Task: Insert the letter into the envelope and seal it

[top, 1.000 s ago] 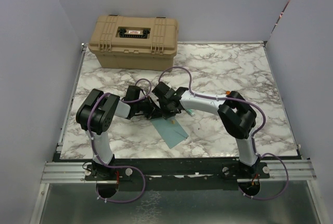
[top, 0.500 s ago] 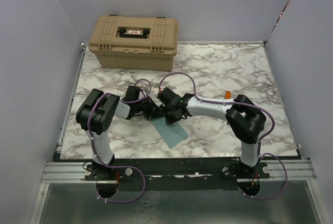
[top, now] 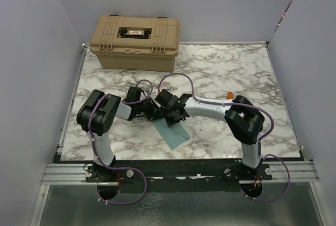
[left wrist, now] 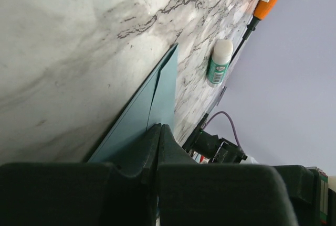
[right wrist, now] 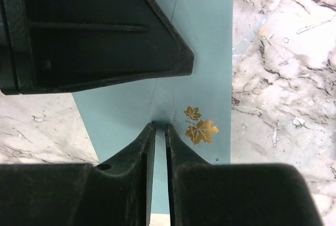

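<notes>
The teal envelope (top: 173,131) lies flat on the marble table, back side up, with a gold maple-leaf mark (right wrist: 199,127) on it. My left gripper (top: 154,112) is shut, and its tips (left wrist: 159,127) rest on the envelope (left wrist: 155,97) near its seam. My right gripper (top: 168,114) meets it from the right, its tips (right wrist: 159,126) down on the envelope (right wrist: 210,53) with only a narrow slit between the jaws and nothing in it. The left gripper's finger (right wrist: 105,32) fills the top of the right wrist view. The letter is out of view.
A tan hard case (top: 135,41) stands at the back left of the table. A glue stick (left wrist: 219,63) lies just beyond the envelope. An orange-handled tool (left wrist: 268,0) lies further right, partly hidden by the right arm (top: 230,95). Grey walls close in both sides.
The right gripper has shifted slightly toward the near edge over the envelope, and its arm now covers the glue stick from above. The left arm has stayed put.
</notes>
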Controlling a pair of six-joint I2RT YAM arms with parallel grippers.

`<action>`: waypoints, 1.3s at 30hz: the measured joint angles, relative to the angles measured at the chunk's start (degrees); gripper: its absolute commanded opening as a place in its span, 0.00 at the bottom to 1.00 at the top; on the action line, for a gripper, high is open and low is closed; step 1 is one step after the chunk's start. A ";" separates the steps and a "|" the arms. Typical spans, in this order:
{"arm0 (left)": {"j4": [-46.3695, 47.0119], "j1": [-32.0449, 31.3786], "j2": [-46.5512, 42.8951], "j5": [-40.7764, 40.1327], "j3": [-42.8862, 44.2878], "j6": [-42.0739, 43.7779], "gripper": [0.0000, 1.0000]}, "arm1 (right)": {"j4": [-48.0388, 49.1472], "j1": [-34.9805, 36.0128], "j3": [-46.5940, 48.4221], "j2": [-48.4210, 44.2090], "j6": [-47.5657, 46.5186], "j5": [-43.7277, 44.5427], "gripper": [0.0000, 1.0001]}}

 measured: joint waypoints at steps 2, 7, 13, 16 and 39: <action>-0.11 0.00 0.00 -0.02 0.04 0.24 0.00 | -0.22 0.13 -0.20 -0.17 0.22 0.96 0.21; -3.80 -0.02 -0.13 0.07 1.73 2.80 0.00 | -0.46 0.28 -4.09 -3.04 0.74 2.21 0.25; -10.10 -0.20 -0.50 -0.02 4.50 6.86 0.00 | -0.24 0.26 -7.80 -5.68 2.08 2.25 0.24; -11.04 -0.26 -0.55 -0.07 4.90 7.74 0.00 | 1.20 0.24 -9.77 -6.84 3.15 2.05 0.22; -24.70 -1.88 -9.62 -6.75 10.75 12.44 0.69 | -3.82 -10.12 -16.83 -30.29 9.75 2.56 0.59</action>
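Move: The envelope lies under both hands at fingertip height. Its middle is almost right under the right fingertips, roughly 1 cm to their right, and its near-right corner about 6 cm back and 8 cm right. The glue stick lies some 5 cm ahead and 10 cm to the right of those fingertips, the screwdriver about 7 cm ahead and 25 cm right. From the left fingertips the envelope's middle is around 5 cm back and 2 cm right. Rightward and back, the right fingertips slide along the envelope at one height for about 10 cm to its near-right corner, then lift some 9 cm and swing forward, turning clockwise and opening further. The shut left fingers keep pinning the far end, pivoting slightly; only at the end do they rise about 4 cm off the paper and open halfway. ##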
